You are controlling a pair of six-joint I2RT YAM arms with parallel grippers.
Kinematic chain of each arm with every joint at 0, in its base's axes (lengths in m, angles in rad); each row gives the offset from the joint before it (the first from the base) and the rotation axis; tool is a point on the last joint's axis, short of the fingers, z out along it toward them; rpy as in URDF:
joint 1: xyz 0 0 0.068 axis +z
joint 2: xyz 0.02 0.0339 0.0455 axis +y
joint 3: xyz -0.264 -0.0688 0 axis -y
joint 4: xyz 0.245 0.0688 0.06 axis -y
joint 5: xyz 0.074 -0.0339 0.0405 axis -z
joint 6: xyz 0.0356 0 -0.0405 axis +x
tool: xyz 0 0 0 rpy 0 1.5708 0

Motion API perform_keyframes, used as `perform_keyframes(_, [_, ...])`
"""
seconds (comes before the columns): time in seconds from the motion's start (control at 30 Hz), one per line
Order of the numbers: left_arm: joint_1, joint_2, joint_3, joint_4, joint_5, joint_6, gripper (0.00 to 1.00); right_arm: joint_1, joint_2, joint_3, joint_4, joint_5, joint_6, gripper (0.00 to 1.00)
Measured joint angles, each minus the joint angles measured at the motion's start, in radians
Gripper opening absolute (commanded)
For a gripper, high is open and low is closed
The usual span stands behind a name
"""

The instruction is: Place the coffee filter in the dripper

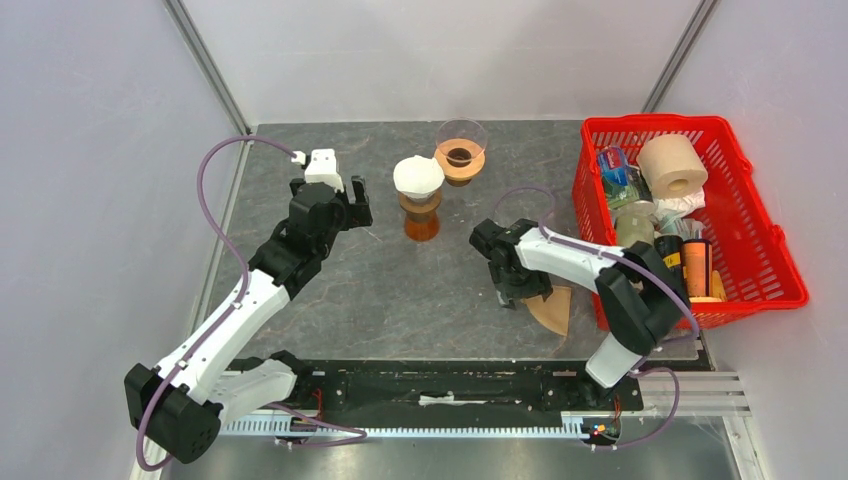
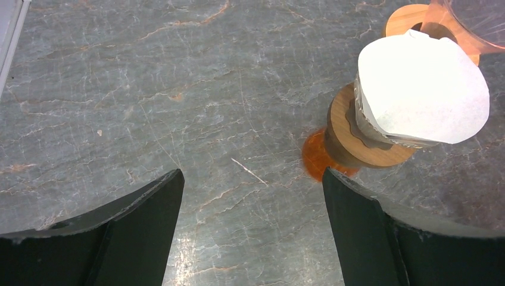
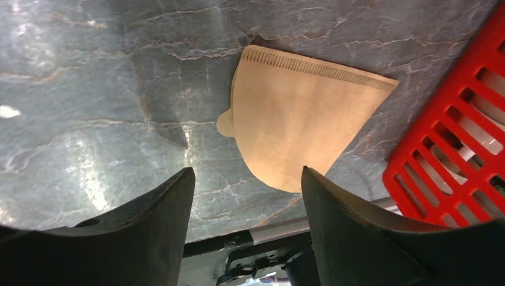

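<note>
A brown paper coffee filter [image 1: 555,306] [image 3: 298,128] lies flat on the stone table near its front edge, beside the red basket. My right gripper [image 1: 511,294] [image 3: 247,173] hovers low over its left edge, open, with nothing between the fingers; the filter sits just ahead of the right finger. A clear orange dripper [image 1: 460,150] [image 2: 458,18] stands at the back centre. In front of it a second dripper with a wooden collar [image 2: 357,140] carries a white filter [image 1: 418,177] [image 2: 420,89]. My left gripper [image 1: 352,210] [image 2: 253,176] is open, left of that one.
A red basket [image 1: 650,121] [image 3: 452,161] at the right holds a paper roll [image 1: 672,165], bottles and packets. The black mounting rail [image 1: 450,385] runs along the table's near edge, close in front of the brown filter. White walls close in the back and sides.
</note>
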Motion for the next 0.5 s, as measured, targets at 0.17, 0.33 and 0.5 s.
perform_keyframes(0.17, [0.0,-0.001,0.0,0.003,0.0,0.0,0.93,-0.019,0.079,0.0,0.003,0.0,0.04,0.56])
perform_keyframes(0.33, [0.0,-0.004,-0.005,0.004,-0.001,0.0,0.93,-0.056,0.094,0.0,0.003,0.002,0.064,0.48])
perform_keyframes(0.5, [0.001,-0.004,-0.005,0.006,-0.008,0.0,0.94,-0.088,0.099,-0.013,0.017,-0.008,0.071,0.42])
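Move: The brown coffee filter lies flat on the table, its middle about 5 cm to the right of the right hand, perhaps 1 cm ahead and 4 cm below it. The dripper with the white filter stands some 23 cm to that hand's left and 18 cm farther out. The red basket's middle is about 33 cm to its right and 15 cm ahead. From the left hand the brown filter is roughly 45 cm to the right, 13 cm back and 24 cm down. Sink the right gripper about 2.5 cm onto the curved left end of the brown filter and sweep it some 2 cm to the right, turning clockwise about 10 degrees. Meanwhile close the fingers from three-quarters to about half open, bringing the left finger up to the curved edge and the right one down onto the paper. ##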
